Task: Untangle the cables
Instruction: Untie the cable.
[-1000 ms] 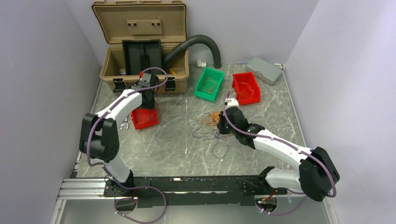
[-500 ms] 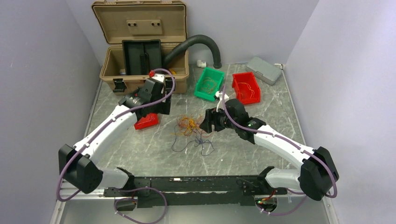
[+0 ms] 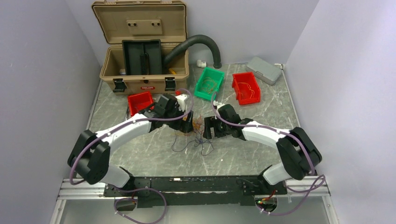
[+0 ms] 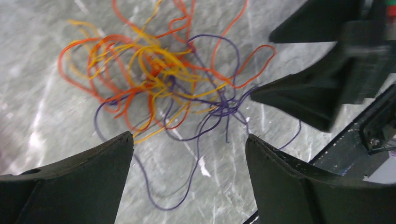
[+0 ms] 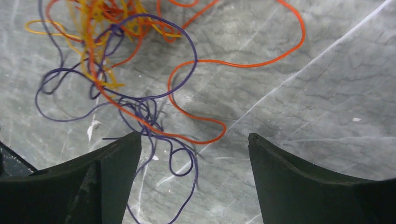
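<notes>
The cables (image 3: 198, 139) lie as a loose tangle of thin orange, yellow and purple wires on the marble table, between the two arms. My left gripper (image 3: 188, 125) stands at the tangle's left side and my right gripper (image 3: 208, 129) at its right, facing each other. In the left wrist view the cables (image 4: 159, 79) lie just beyond my open left gripper (image 4: 188, 137), with only a purple loop between the fingers. The right wrist view has the cables (image 5: 121, 60) ahead of my open right gripper (image 5: 195, 136), and purple and orange loops reach between its fingers. Neither holds anything.
An open tan toolbox (image 3: 142, 70) and a black corrugated hose (image 3: 201, 44) stand at the back. A green bin (image 3: 209, 83) and a red bin (image 3: 245, 87) hold wires. Another red bin (image 3: 140, 101) sits back left, a grey case (image 3: 264, 70) back right.
The left arm swung from the left red bin over to the tangle. The right gripper slid left and lower. Both grippers opened. The tangle shifted left; the left red bin now lies farther back.
</notes>
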You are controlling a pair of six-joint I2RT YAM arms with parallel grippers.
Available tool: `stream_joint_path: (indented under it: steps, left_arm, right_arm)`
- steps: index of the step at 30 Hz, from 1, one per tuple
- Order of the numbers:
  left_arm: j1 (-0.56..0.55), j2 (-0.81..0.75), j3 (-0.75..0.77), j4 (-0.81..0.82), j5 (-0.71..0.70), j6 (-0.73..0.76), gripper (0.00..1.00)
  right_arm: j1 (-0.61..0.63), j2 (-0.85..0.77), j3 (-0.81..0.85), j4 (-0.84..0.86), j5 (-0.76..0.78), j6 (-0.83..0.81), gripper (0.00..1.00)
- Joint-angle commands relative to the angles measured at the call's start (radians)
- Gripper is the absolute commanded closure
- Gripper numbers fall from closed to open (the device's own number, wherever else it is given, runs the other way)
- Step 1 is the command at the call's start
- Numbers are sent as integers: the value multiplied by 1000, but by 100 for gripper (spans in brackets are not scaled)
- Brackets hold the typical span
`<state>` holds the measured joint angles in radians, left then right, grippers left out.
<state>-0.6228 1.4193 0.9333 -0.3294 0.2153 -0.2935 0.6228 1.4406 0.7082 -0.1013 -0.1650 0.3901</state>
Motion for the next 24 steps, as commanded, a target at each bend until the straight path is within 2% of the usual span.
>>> stream_joint_path:
  steps: [1,3,5,7,8,9,10,11,13,14,15,17,19,22,24]
  left_arm:
    - [-12,58,48,154,151,45,8]
    - [-15,91,54,177,164,57,12]
    - [-15,124,56,197,158,69,20]
    - [-15,148,54,208,128,79,28]
    - [-15,158,51,214,114,83,32]
    - [-14,164,43,227,110,87,35]
    - [-14,170,37,242,113,89,41]
    - [-15,174,32,255,116,92,49]
    - [-15,183,30,261,110,96,74]
    - [-15,182,31,253,90,97,90]
    - [-14,177,27,238,59,91,100]
    - [-12,152,-17,252,-22,76,100]
    - [-1,74,-115,335,-88,50,100]
    - [24,-44,-257,461,-120,34,100]
    - [31,-112,-322,503,-122,51,100]
  right_arm:
    - [-8,53,51,71,15,73,13]
    - [-8,58,30,107,21,115,17]
    - [-9,64,8,161,40,149,28]
    - [-12,66,-1,187,57,153,50]
    - [-12,59,-5,200,67,151,65]
    - [-13,46,-13,216,76,147,89]
    - [-12,22,-24,230,79,140,100]
    - [-12,7,-31,241,84,131,100]
    - [-11,-54,-42,227,116,117,100]
    - [-12,-88,-50,216,144,114,100]
    - [-11,-121,-61,203,175,110,100]
    - [-13,-199,-79,167,260,102,100]
    - [-13,-290,-114,134,366,103,100]
    - [-25,-425,-141,76,556,132,100]
    - [-37,-496,-163,107,525,101,100]
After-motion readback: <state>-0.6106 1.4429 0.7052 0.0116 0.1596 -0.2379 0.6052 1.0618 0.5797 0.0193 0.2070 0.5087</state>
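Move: From the left hand, the purple cable's near strand lies about 2 cm ahead, 4 cm right and 4 cm below; the orange-yellow bundle is some 6 cm ahead and 4 cm right, the purple knot level and 7 cm right, both about 6 cm lower. From the right hand, an orange cable bend lies about 1 cm ahead, 1 cm left and 3 cm below, with the purple knot level and some 4 cm left. Left sinks some 5 cm, pinching purple cable; right hand shuts empty, then rises about 9 cm, rightward. ##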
